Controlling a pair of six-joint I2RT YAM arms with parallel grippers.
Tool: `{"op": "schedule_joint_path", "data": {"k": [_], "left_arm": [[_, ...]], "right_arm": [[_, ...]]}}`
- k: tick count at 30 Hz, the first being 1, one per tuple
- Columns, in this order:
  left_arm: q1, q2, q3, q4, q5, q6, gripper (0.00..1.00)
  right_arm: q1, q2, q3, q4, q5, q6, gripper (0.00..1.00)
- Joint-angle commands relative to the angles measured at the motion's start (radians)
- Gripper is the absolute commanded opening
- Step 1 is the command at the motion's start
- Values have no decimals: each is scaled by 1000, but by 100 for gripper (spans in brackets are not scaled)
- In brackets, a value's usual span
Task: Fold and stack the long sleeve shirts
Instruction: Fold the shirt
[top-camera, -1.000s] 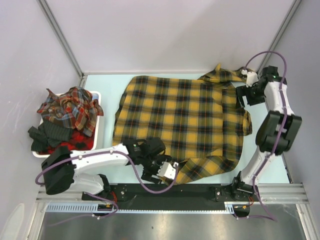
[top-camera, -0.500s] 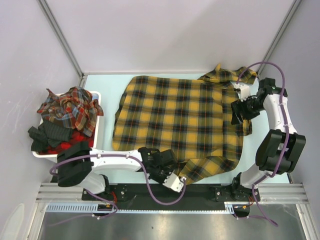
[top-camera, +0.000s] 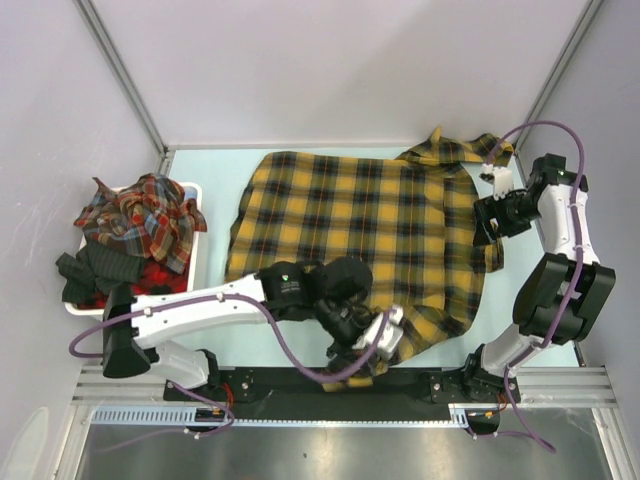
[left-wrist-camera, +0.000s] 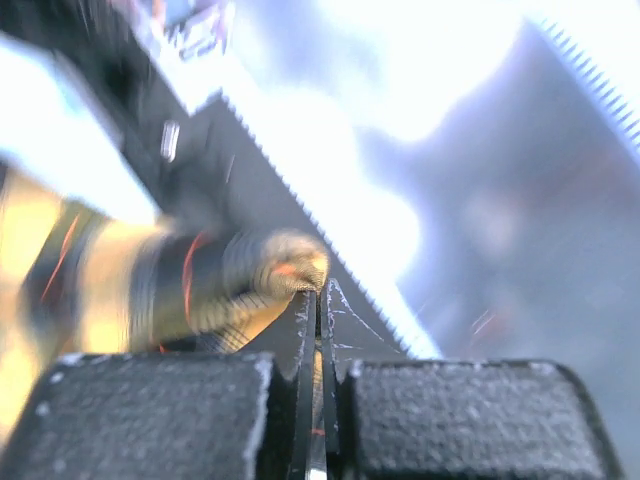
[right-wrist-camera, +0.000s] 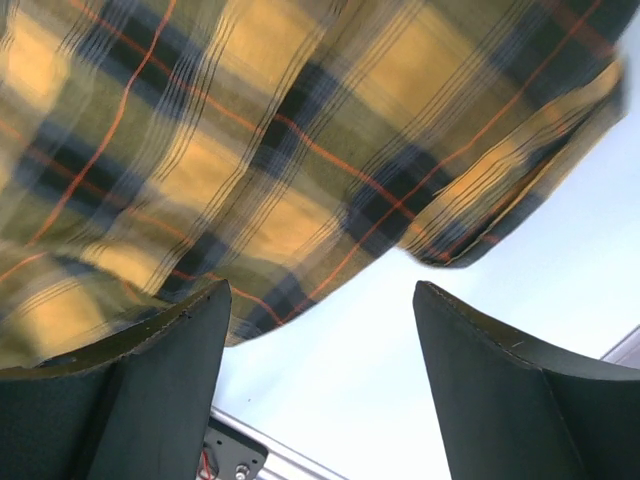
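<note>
A mustard-yellow long sleeve shirt (top-camera: 360, 225) with black checks lies spread flat on the pale table. My left gripper (top-camera: 378, 345) is at its near edge, shut on a fold of the yellow cloth. In the left wrist view the jaws (left-wrist-camera: 320, 298) are pressed together on a thin layer, with the bunched plaid (left-wrist-camera: 190, 285) hanging to the left. My right gripper (top-camera: 484, 222) hovers open at the shirt's right edge. In the right wrist view its fingers (right-wrist-camera: 322, 292) straddle bare table, just off the shirt's hem (right-wrist-camera: 250, 160). More red-toned plaid shirts (top-camera: 145, 215) are piled in a bin.
The white bin (top-camera: 196, 190) stands at the left table edge and also holds dark clothes (top-camera: 100, 272). A sleeve of the shirt lies folded at the far right corner. A black rail (top-camera: 300, 385) runs along the near edge.
My left gripper has closed on the shirt's near edge and its arm has swung right. The right gripper dipped toward the shirt's right edge and came back slightly.
</note>
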Motion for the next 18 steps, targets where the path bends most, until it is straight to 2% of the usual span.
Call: {"op": "schedule_joint_path", "data": {"k": [1,3,4,5,7,8,10,13,15,16,18], "left_arm": [[91,-8,99,273,386,-494,0],[238,-3,0,551,438,-783,0],[292,-3,-49,891,429,-1080,0],[392,3,-97,1039,397,-1206,3],[479,32,-192,1283,296,-1439,10],[543,74,-207,1312,270,-1486,16],[615,108,-278,1390,172,-1597,18],[706,145,-404,1354,63,-1653,30],[751,162,-486,1279,46,-1617,43],[792,147,-507,1230,24,-1588,55],[845,107,-559,1182,53,-1510,65]], "right_arm": [[-1,17,108,-15,-47,32,79],[-1,26,154,-30,-58,36,79],[-1,34,166,-35,-64,39,79],[-1,35,183,-38,-70,46,79],[2,38,191,-45,-89,46,80],[3,37,188,-59,-95,38,80],[17,17,167,-76,-119,21,79],[45,-30,89,-84,-126,-5,79],[85,-87,21,-93,-124,-34,79],[100,-107,-5,-94,-126,-43,79],[167,-184,-103,-73,-121,-49,78]]}}
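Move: The left gripper, shut on a sleeve end, hangs about 20 cm above the table's front edge. The middle of the shirt body lies some 29 cm ahead of it, 2 cm to its left and 19 cm below. The shirt's front-right corner is about 10 cm ahead and 24 cm to its right, the front-left corner 16 cm ahead and 31 cm left. From the right gripper, the shirt's middle is roughly 32 cm left, 3 cm back and 13 cm below. Fling the held sleeve end with the left gripper from the table's front edge out over the shirt's middle: first lift about 9 cm, then sweep some 26 cm forward while sinking, swinging the fingers counter-clockwise from back-right to point right, and open them past half to release it. Keep the right gripper open and empty; raise it slightly, then drift some 4 cm left. ##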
